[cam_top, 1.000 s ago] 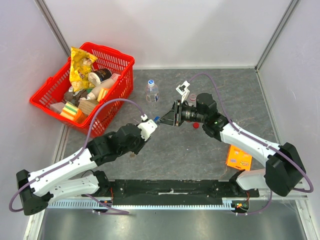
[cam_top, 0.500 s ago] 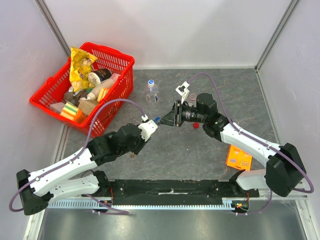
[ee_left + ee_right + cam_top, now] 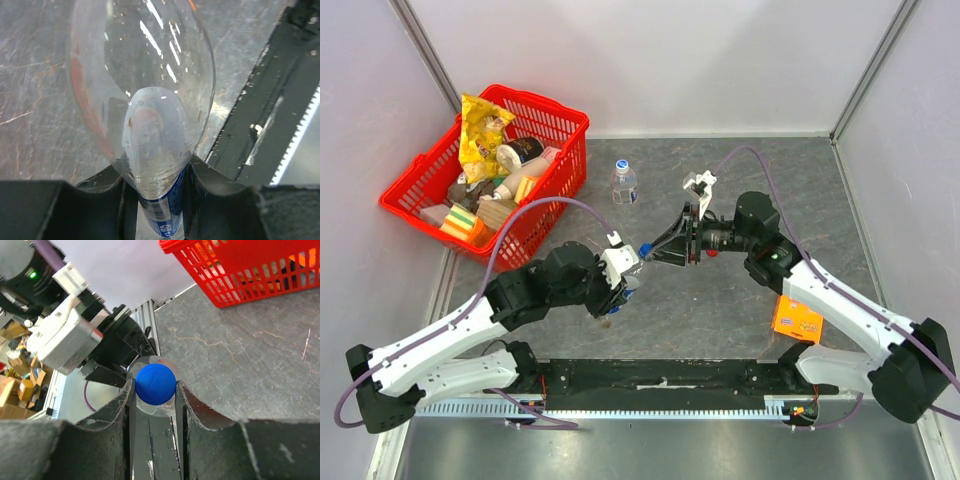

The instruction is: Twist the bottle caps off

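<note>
My left gripper (image 3: 625, 276) is shut on the blue-labelled clear bottle (image 3: 161, 210), held off the table with its neck toward the right arm. In the left wrist view the fingers (image 3: 112, 182) clamp the label end. My right gripper (image 3: 652, 251) is shut on this bottle's blue cap (image 3: 155, 383), one finger on each side (image 3: 190, 405). A second bottle (image 3: 624, 184), pale-labelled with a white and blue cap, stands upright at the back centre. A red cap (image 3: 714, 252) shows by the right wrist. The red-labelled bottle is hidden.
A red basket (image 3: 555, 185) full of snacks stands at the back left, also in the right wrist view (image 3: 260, 290). An orange packet (image 3: 796, 317) lies at the right front. A black rail (image 3: 660, 375) runs along the near edge.
Both grippers have shifted toward the near right with the bottle between them. The right arm has swung outward, and its jaws now sit on the blue cap.
</note>
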Robot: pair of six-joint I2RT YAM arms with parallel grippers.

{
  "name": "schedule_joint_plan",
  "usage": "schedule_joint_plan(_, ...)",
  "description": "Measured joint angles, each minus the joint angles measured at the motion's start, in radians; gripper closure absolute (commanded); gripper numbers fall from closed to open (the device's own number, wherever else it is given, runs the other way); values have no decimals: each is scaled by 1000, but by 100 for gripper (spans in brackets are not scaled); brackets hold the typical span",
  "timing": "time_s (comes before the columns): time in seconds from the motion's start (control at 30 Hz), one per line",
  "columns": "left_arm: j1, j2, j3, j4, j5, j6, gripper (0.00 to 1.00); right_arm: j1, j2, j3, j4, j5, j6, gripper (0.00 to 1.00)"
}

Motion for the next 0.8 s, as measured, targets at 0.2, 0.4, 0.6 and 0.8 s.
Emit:
schedule_joint_plan(0.2, 0, -5, 31, -9, 156, 0, 98, 0, -95, -30, 4, -68, -59, 100)
schedule_joint_plan(0.4, 0, -5, 65, -27, 322, -1, 98, 2, -167, -67, 70, -142, -69, 100)
schedule_joint_plan(0.6, 0, 14, 111, -35, 498, -3, 98, 8, -229, -86, 164, -215, -36, 100)
schedule_joint_plan(0.8, 0, 62, 160, -18, 671, -5, 98, 10, -275, -90, 268, -275, 9, 100)
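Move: The blue cap is already between the right hand's fingers. It lies from the left hand, which grips the bottle at its label, about 7 cm ahead, 4 cm to the right and 5 cm above. From the right hand, the red-label bottle stands roughly 17 cm ahead, 14 cm right and 13 cm lower; the clear bottle is some 24 cm ahead, 5 cm left and equally low. Gripping bottle and cap, both hands go 10 cm back, rising and rightward, counter-twisting some 60 degrees to loosen. ##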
